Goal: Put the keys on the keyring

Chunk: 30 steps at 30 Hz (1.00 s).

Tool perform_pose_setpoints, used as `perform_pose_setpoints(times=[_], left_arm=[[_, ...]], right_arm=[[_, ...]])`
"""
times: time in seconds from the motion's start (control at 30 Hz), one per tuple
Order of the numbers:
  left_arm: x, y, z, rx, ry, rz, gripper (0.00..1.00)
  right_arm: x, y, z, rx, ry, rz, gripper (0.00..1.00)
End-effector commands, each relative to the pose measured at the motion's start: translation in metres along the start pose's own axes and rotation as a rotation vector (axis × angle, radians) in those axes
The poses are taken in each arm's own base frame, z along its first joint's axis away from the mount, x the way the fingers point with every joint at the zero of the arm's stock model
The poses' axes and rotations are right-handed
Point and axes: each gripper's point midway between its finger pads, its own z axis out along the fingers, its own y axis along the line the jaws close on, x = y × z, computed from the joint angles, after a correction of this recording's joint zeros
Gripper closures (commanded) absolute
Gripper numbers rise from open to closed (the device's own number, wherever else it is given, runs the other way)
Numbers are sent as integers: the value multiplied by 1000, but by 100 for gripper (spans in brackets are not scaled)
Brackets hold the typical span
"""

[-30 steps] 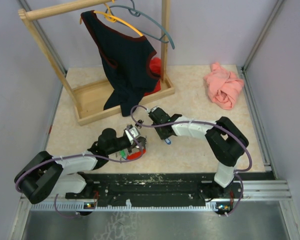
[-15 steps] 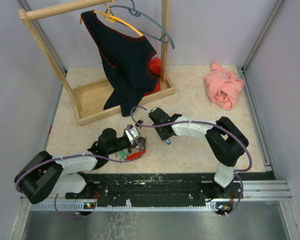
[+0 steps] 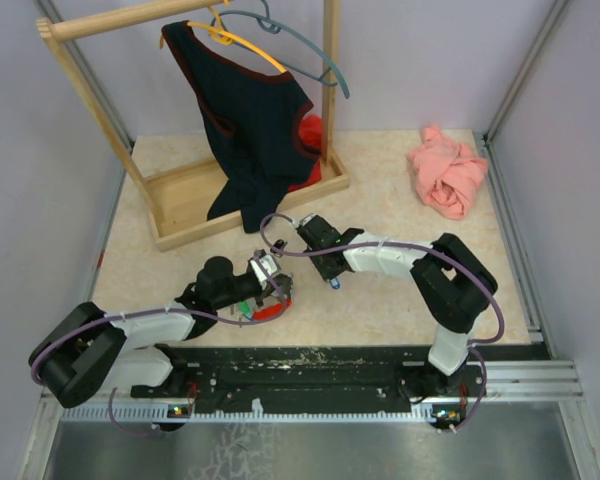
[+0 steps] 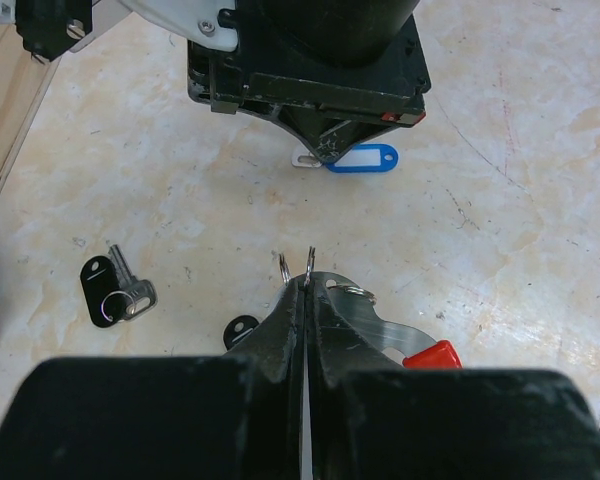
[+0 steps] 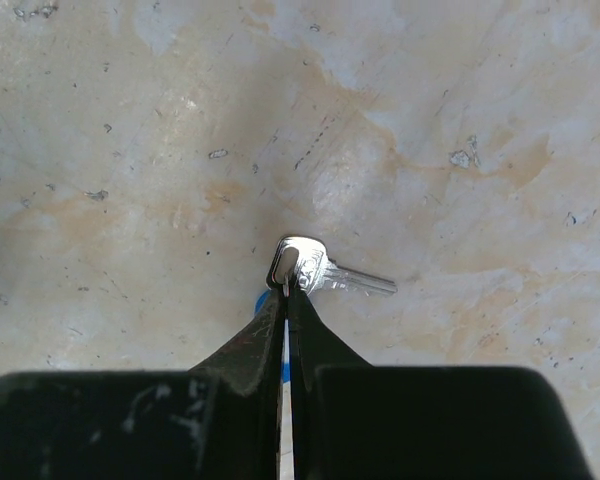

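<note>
In the left wrist view my left gripper [image 4: 305,278] is shut on the keyring [image 4: 311,258], whose two wire loops stick up from the tips. A flat silvery piece with a red head [image 4: 435,355] hangs beside the fingers. A black-headed key [image 4: 115,290] lies on the table to the left. My right gripper [image 5: 286,288] is shut on the head of a silver key [image 5: 325,272], its blade lying flat and pointing right. A blue tag [image 4: 365,158] lies under that gripper. From above, the two grippers [image 3: 275,285] [image 3: 332,278] stand close together, apart.
A wooden clothes rack [image 3: 180,215] with a dark shirt [image 3: 250,120] and hangers stands at the back left. A red cloth [image 3: 310,130] lies in its base. A pink cloth [image 3: 448,175] is bunched at the back right. Something green [image 3: 242,308] shows by the left gripper.
My right gripper has closed onto the silver key's head. Neither arm has visibly shifted, and the left gripper keeps its hold.
</note>
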Motion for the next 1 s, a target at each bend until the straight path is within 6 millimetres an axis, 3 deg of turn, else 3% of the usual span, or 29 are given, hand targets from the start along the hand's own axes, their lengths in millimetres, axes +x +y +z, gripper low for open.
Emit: perform_pose_setpoints(times=[0.0,0.27,0.5,0.97], left_arm=[[-19,2,4,15,-48,20,99],[-24,-7,1,62,-69,38,99],[-30,-16,-5,110,-97,73,99],[-28,-32,-5,210,-102,105,99]], right_arm=[[-21,2,-18,-28,-112,-72,100],[-56,17,-81,-201,-472,-187,100],[-59,37,-121,-352,-688,-292,100],[-42,63,-155,-504,-913,-532,100]])
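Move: The keyring, held in the left fingers, is roughly 10 cm to the right hand's left, 6 cm back and 6 cm higher. The black-fob keys lie on the table some 11 cm left of the right hand and 6 cm ahead; the vest hem is about 16 cm left and 11 cm ahead. From the left hand, the blue-tagged key is about 10 cm right, 5 cm ahead and 7 cm below. Keep the right fingers shut on the blue-tagged key's ring and lift it about 10 cm, then carry it back and somewhat left towards the keyring, swinging the fingers from steeply down to mostly leftward with a counter-clockwise turn of some 40 degrees. Meanwhile ease the left gripper slightly back and up, turning a little clockwise, with the keyring still pinched. ##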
